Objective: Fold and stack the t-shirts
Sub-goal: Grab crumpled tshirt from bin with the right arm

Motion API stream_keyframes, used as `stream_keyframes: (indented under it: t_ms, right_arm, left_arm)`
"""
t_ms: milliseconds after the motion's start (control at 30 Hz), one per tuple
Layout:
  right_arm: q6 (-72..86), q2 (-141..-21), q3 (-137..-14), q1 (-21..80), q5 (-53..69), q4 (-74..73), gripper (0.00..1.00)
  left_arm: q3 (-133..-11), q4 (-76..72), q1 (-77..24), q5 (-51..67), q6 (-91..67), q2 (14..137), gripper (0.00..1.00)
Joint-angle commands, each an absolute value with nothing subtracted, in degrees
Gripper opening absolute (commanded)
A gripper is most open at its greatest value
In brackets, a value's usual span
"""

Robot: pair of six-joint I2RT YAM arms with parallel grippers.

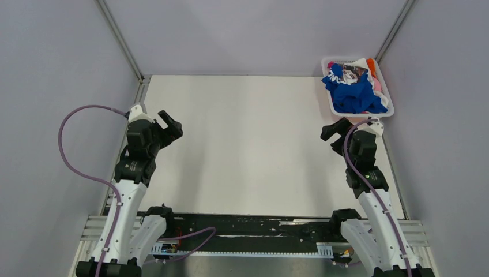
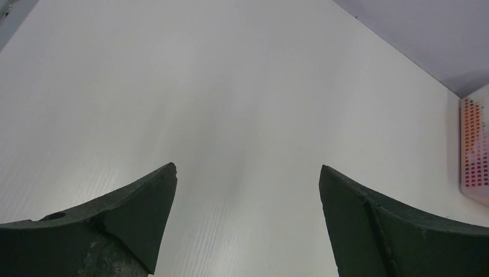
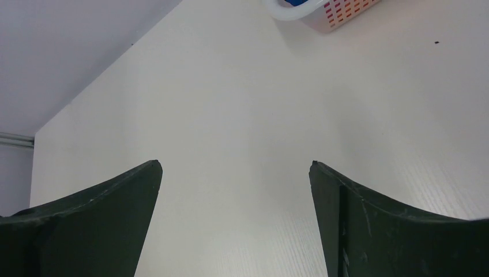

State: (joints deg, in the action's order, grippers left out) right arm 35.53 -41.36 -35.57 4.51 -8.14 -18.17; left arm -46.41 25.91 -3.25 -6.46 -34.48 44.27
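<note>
The t-shirts lie crumpled in a white slatted basket (image 1: 333,104) at the table's far right corner. A royal blue t-shirt (image 1: 354,94) with a printed chest patch is on top, with bits of magenta (image 1: 333,72), orange (image 1: 373,67) and pink (image 1: 377,85) cloth around it. My left gripper (image 1: 171,126) hovers over the table's left side, open and empty. My right gripper (image 1: 334,129) hangs just in front of the basket, open and empty. Both wrist views show wide-spread dark fingers (image 2: 138,202) (image 3: 357,208) over bare white table.
The white table (image 1: 248,144) is bordered by grey walls and metal rails at the left and right edges. The basket's slatted wall shows in the left wrist view (image 2: 474,151) and in the right wrist view (image 3: 334,11). A black rail (image 1: 248,228) runs between the arm bases.
</note>
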Motion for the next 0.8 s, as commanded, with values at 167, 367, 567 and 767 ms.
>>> stream_keyframes:
  t_ms: [167,367,567,767]
  right_arm:
    - [29.56,-44.87,-40.41,4.42,-11.96,-12.57,1.00]
    - [24.39,-56.50,-50.95,4.17,-15.52,-13.81,1.00]
    - [23.79,-73.94,-65.25,-0.93,-14.74,-13.97,1.00]
    - [19.89,-94.42,-83.54,-5.34,-16.61,-14.73,1.00]
  left_arm:
    - [-48.86,23.46,-2.99,-9.82,-33.97,44.37,1.00]
    - [-49.39,22.54,-2.99,-14.80,-34.65,44.38,1.00]
    - [-48.59,22.15,-3.04,-16.10,-34.97,45.14,1.00]
    - [-49.61,22.59,-3.02,-16.41,-33.93,48.26,1.00]
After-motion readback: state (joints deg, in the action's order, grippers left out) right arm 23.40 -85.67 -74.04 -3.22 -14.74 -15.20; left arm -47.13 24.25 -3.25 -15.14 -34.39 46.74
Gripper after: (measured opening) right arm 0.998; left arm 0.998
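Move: Ahead and to the right of the right hand lies the crumpled blue t-shirt, some 22 cm farther out, 9 cm to the right and about 10 cm lower, on top of the heap in the white bin. Orange cloth sticks up about 8 cm beyond it and 5 cm to its right; pale pink cloth lies level with it, some 7 cm to its right. From the left hand the blue t-shirt is roughly 22 cm ahead, 70 cm to the right and 14 cm down. Reaching out towards the blue t-shirt, the right hand gathers speed forward some 17 cm, bearing about 8 cm right and rising 5 cm to come up over the bin's near end. On the way it rolls about 15 degrees, left side sinking, and swings slightly clockwise, jaws still wide open and empty. The left hand, also open, drifts 2 to 3 cm left, turning slightly counter-clockwise. ##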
